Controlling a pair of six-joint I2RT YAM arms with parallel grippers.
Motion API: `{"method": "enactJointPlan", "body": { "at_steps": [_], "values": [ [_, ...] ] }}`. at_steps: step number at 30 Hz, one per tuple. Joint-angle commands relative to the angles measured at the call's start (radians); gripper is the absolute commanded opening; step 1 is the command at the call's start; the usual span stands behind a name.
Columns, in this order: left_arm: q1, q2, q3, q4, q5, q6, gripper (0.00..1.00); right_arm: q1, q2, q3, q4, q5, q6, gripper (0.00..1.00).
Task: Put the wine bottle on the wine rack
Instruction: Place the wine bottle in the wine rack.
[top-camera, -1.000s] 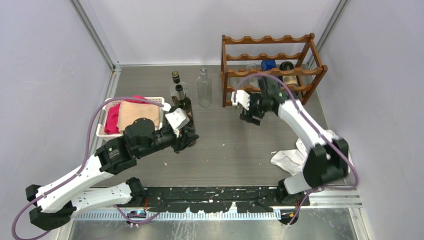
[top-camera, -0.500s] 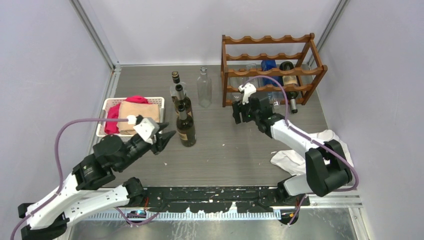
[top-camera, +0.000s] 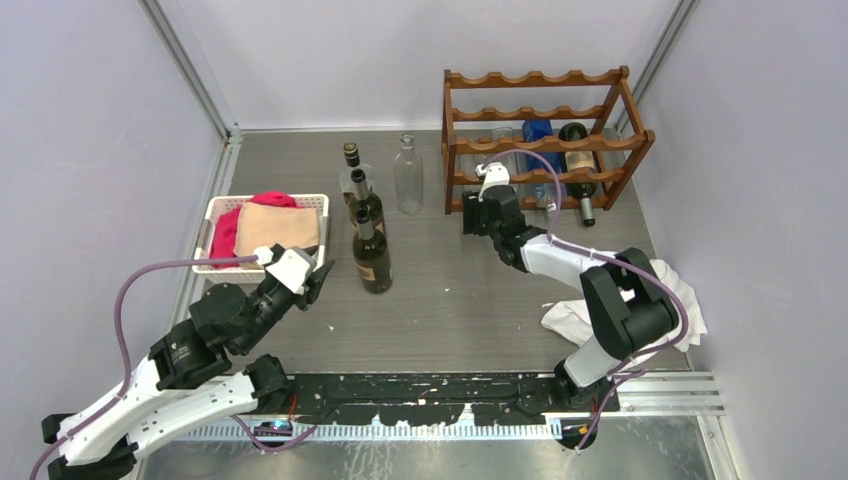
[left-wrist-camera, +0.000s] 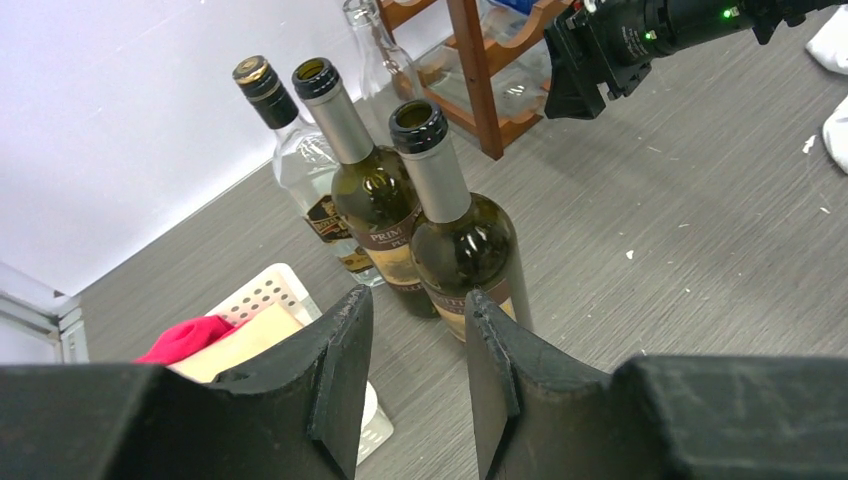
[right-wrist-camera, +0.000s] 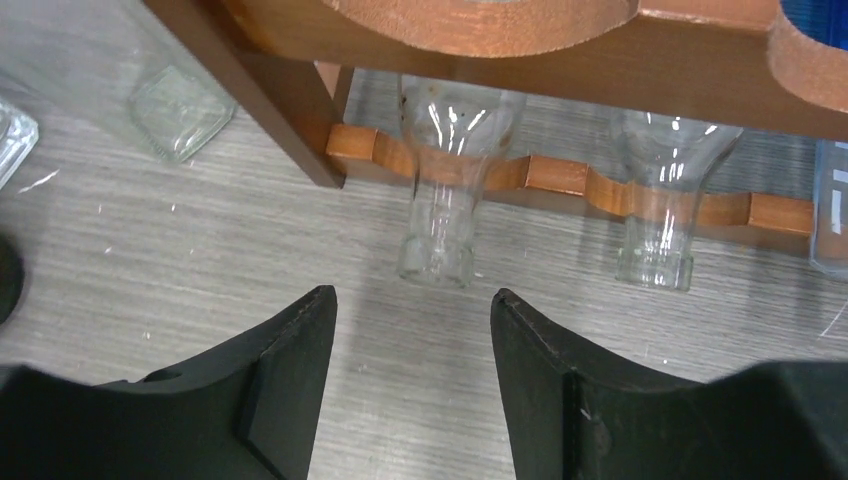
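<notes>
The reddish-brown wine rack (top-camera: 590, 143) stands at the back right, with a dark bottle (top-camera: 578, 170), a blue one (top-camera: 537, 131) and clear ones lying in it. Two dark green wine bottles (top-camera: 372, 262) (top-camera: 364, 208) stand upright mid-table, in line with a clear capped bottle (top-camera: 351, 168). My left gripper (top-camera: 318, 278) sits left of the front wine bottle (left-wrist-camera: 462, 235), open and empty (left-wrist-camera: 416, 300). My right gripper (top-camera: 480, 208) is low at the rack's front left post, open and empty (right-wrist-camera: 410, 297), facing a clear bottle neck (right-wrist-camera: 437, 235) under the wavy rail (right-wrist-camera: 560, 180).
A tall clear bottle (top-camera: 407, 178) stands left of the rack. A white basket (top-camera: 203, 262) holding red and tan cloths lies at the left. A crumpled white cloth (top-camera: 575, 318) lies by the right arm's base.
My left gripper has opened further and drawn back to the left. The right arm has sunk lower and shifted a little along the rack's front.
</notes>
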Motion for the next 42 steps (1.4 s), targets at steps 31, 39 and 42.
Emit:
{"method": "enactJointPlan", "body": {
  "at_steps": [31, 39, 42],
  "values": [
    [0.041, 0.002, -0.029, 0.077, -0.032, 0.054, 0.40, -0.033, 0.144, 0.069, 0.114, 0.106, 0.088, 0.26],
    [0.052, 0.010, -0.031, 0.078, -0.019, 0.052, 0.40, -0.029, 0.143, 0.038, 0.110, 0.109, 0.114, 0.25],
    [0.057, 0.013, -0.031, 0.078, -0.017, 0.052, 0.40, -0.028, 0.145, 0.031, 0.114, 0.108, 0.110, 0.27]
  ]
}}
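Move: The right hand, half open, is just short of the mouth of the neck of a clear bottle already lying in the rack's leftmost bottom slot: about 4 cm ahead, 1 cm right and 3 cm lower. The second clear neck sits some 10 cm to the right of that mouth, the rack's left post about 5 cm to its left and 4 cm farther out. From the left hand, the first mouth is roughly 22 cm ahead, 32 cm right and 20 cm below. Forward about 3 cm and nearly 2 cm down, the right hand eases up to the neck of the leftmost clear bottle, turning some 5 degrees clockwise while its fingers close. The fingertips meet the neck's end from both sides and pinch it; the hand then stays almost still as the squeeze builds. ##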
